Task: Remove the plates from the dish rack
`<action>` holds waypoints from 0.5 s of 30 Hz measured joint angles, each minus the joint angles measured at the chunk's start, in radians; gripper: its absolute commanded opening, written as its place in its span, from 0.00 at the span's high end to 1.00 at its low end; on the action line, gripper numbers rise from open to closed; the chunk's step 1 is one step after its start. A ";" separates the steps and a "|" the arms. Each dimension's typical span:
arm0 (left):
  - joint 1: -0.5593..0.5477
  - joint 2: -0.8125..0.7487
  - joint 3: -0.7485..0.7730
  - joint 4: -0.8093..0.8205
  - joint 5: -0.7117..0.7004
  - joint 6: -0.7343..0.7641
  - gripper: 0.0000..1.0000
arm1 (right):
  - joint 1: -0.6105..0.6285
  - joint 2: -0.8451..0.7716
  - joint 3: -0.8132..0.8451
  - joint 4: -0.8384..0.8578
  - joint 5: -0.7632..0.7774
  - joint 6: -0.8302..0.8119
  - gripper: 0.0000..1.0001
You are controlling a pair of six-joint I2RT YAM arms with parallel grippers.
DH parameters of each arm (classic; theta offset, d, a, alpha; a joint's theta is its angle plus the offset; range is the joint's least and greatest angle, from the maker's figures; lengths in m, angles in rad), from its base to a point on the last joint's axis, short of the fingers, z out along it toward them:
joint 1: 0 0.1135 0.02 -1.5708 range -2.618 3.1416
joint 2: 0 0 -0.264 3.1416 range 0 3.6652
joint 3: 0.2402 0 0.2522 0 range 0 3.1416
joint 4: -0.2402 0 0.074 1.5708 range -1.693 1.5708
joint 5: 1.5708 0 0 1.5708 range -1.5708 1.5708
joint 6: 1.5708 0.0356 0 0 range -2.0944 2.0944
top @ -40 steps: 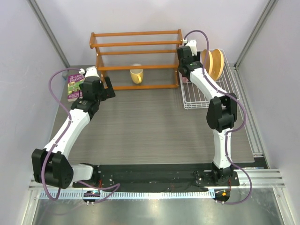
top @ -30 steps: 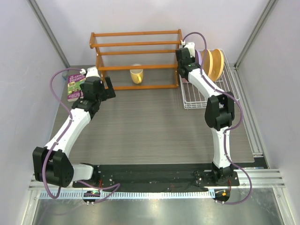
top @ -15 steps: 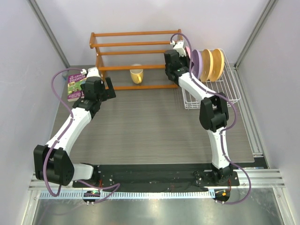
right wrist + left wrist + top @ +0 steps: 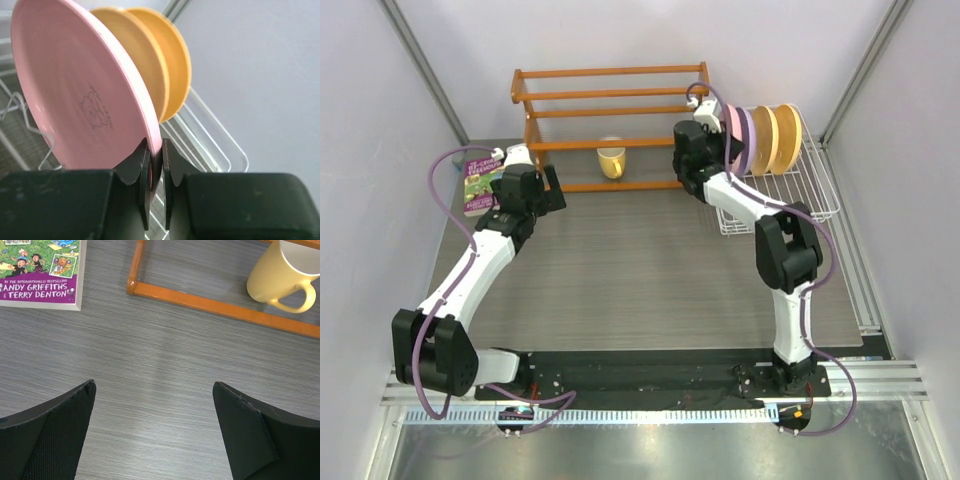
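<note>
The white wire dish rack [image 4: 798, 190] sits at the back right. A pink plate [image 4: 728, 122], a lavender plate [image 4: 744, 138] and two orange-yellow plates [image 4: 766, 138] stand on edge in a row at it. My right gripper [image 4: 708, 128] is shut on the pink plate's [image 4: 85, 100] lower rim, one finger on each face. The right wrist view has the orange-yellow plates [image 4: 172, 65] behind the pink one; the lavender one is hidden there. My left gripper [image 4: 154, 385] hangs open over bare table, holding nothing.
A brown wooden slatted shelf [image 4: 610, 120] stands at the back, with a yellow mug [image 4: 611, 160] under it. A purple book [image 4: 478, 185] lies at the left, by my left gripper [image 4: 550, 190]. Grey walls close in both sides.
My right gripper has moved up a little with the pink plate's rim between its fingers and closed a little tighter. The rack has shifted slightly. The left arm has stayed still.
</note>
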 measured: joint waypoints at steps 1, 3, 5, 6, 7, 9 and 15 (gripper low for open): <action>0.000 0.000 0.000 0.000 0.000 0.000 0.01 | -0.001 -0.022 -0.006 0.000 0.003 0.000 0.99; 0.000 0.000 0.000 0.000 0.001 -0.001 0.01 | -0.003 -0.071 -0.010 0.001 0.020 -0.004 0.99; 0.000 -0.002 -0.001 0.000 0.004 -0.002 0.01 | -0.003 -0.111 -0.010 0.003 0.032 -0.007 0.99; 0.000 -0.005 -0.002 0.000 0.006 -0.003 0.01 | -0.003 -0.130 -0.010 0.004 0.039 -0.007 0.99; 0.000 -0.007 -0.002 -0.001 0.012 -0.003 0.01 | -0.003 -0.151 -0.013 0.005 0.042 -0.006 0.99; 0.000 -0.013 -0.002 0.000 0.022 -0.004 0.01 | -0.003 -0.190 -0.023 -0.026 0.040 0.015 0.98; 0.000 -0.043 -0.038 0.029 0.177 -0.031 0.01 | 0.004 -0.349 -0.027 -0.409 -0.174 0.294 0.96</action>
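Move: The right hand already pinches the pink plate by its near rim; the plate's middle is about 6 cm ahead, 2 cm left and 3 cm up. The purple plate stands some 4 cm right of that hand, the yellow one 6 cm and the orange one 11 cm, all about 6 cm ahead; the dish rack's middle is level with it, 12 cm right and 14 cm below. From the left hand the pink plate lies 19 cm ahead, 43 cm right, slightly above. Still pinching the pink plate, the right hand lifts it about 9 cm and back; the left slides rightward. ##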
